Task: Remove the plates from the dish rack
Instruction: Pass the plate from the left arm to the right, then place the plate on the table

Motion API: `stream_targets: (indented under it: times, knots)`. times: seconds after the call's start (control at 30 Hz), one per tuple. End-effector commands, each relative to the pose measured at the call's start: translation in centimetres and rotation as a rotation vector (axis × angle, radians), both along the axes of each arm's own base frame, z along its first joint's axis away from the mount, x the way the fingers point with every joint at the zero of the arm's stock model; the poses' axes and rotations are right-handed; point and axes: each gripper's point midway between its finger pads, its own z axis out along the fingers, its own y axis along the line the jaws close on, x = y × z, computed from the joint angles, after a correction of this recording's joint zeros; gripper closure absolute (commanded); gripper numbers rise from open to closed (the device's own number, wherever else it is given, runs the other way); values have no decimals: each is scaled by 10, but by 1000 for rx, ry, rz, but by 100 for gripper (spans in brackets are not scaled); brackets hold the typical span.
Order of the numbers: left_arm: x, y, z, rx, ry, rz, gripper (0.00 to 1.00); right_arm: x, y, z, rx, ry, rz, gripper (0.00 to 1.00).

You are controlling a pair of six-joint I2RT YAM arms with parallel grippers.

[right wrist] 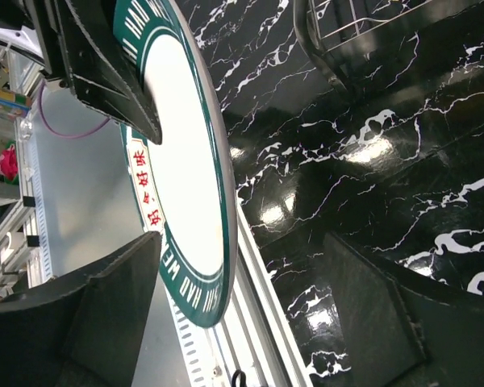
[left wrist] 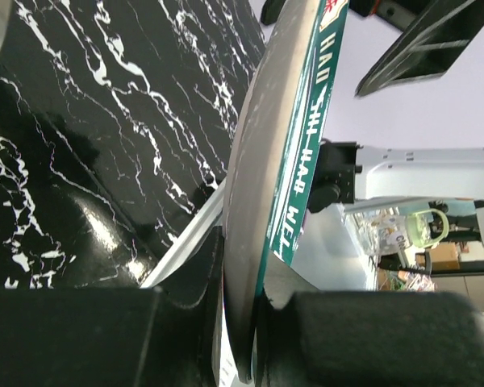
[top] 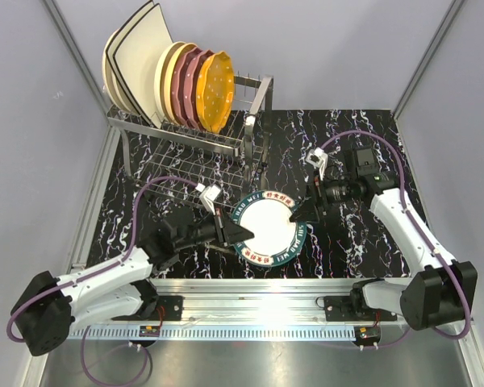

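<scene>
A round white plate with a dark green lettered rim hangs tilted well above the black marble mat. My left gripper is shut on its left rim; in the left wrist view both fingers pinch the plate's edge at the left gripper. My right gripper stands open at the plate's right rim. In the right wrist view the plate sits between the wide-apart jaws of the right gripper, with gaps on both sides. The dish rack holds cream square plates, cream round, maroon and orange ones.
The silver rack fills the far left of the mat, its lower tier reaching toward my left arm. Grey walls close in on the left, back and right. An aluminium rail runs along the near edge.
</scene>
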Motion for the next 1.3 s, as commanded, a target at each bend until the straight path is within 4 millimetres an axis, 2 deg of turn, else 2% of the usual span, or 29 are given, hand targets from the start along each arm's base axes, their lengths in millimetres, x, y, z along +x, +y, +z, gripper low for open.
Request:
stream_targets:
  times: [0.0,0.07,0.17,0.2,0.27,0.3,0.33,0.37,0.4,0.43,0.47,0.53,0.57,0.6,0.67,0.7,0.73,0.9,0.97,1.0,1.07,1.1,1.13,1.2,1.23,1.27]
  knots:
    - [14,-7,43,-142,-97,48,100,12,15,7,22,-38,-21,13]
    - [16,-8,45,-150,-97,54,100,11,22,5,13,-20,-11,18]
    - [18,-8,46,-155,-97,69,100,13,28,4,43,26,2,38]
    - [19,-7,46,-154,-97,75,100,13,29,4,53,39,8,56]
    - [21,-5,44,-150,-100,93,100,11,33,11,88,44,35,74]
    - [23,-4,45,-152,-102,100,100,8,34,15,107,46,51,93]
    - [24,-3,43,-149,-105,111,98,6,35,18,116,47,59,100]
    - [23,-2,45,-151,-110,114,91,6,35,19,124,49,63,100]
    - [24,-1,46,-151,-113,121,70,3,36,23,137,40,75,100]
    - [28,1,46,-145,-122,141,58,2,36,25,141,38,77,100]
    - [28,4,47,-139,-129,156,33,1,35,28,144,26,73,100]
    - [34,12,48,-98,-175,195,20,7,28,30,125,-3,36,100]
    - [33,18,57,-97,-213,211,14,11,24,31,117,-12,7,100]
    - [38,25,60,-62,-265,242,8,25,8,32,104,-23,-78,100]
    - [37,40,71,-7,-327,278,4,40,-12,31,95,1,-188,100]
    - [38,47,74,24,-357,295,4,55,-33,26,66,5,-287,100]
    - [39,60,79,85,-414,319,1,58,-42,22,42,18,-327,100]
    - [44,101,91,283,-570,403,1,86,-101,2,-67,29,-577,100]
    - [43,113,87,347,-585,415,1,100,-121,-4,-82,37,-677,100]
    - [45,120,85,378,-592,435,1,110,-136,-14,-137,44,-763,100]
    - [45,129,83,425,-611,446,1,131,-149,-16,-145,46,-873,100]
    - [46,134,82,442,-613,463,1,142,-160,-26,-175,66,-935,100]
    - [45,137,80,456,-619,464,1,157,-165,-21,-156,59,-990,100]
    - [44,142,79,471,-618,476,1,177,-175,-35,-166,107,-1051,100]
    - [43,145,79,473,-622,481,1,192,-178,-26,-141,94,-1077,100]
    - [42,147,79,475,-624,485,1,204,-177,-39,-141,131,-1078,100]
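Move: About 9 cm to the right hand's left, 3 cm back and slightly below lies the middle of the teal-rimmed plate, its rim reaching in between the open right fingers. Held by the left hand at its other edge, the plate centres some 7 cm to that hand's right, 2 cm ahead; the right gripper is 16 cm right and 5 cm ahead of the left. The rack's near right leg stands 16 cm left of the right hand, about 1 cm ahead, down at the table. Easing some 2.5 cm left over the near rim, the right hand shuts and pinches the plate. The left hand then opens wide, lets go and backs off about 13 cm left, rising 10 cm before dipping, its wrist tilting. Right carries the plate away from the rack, about 19 cm right, 14 cm forward and, late, 6 cm down, turning roughly 50 degrees clockwise. ##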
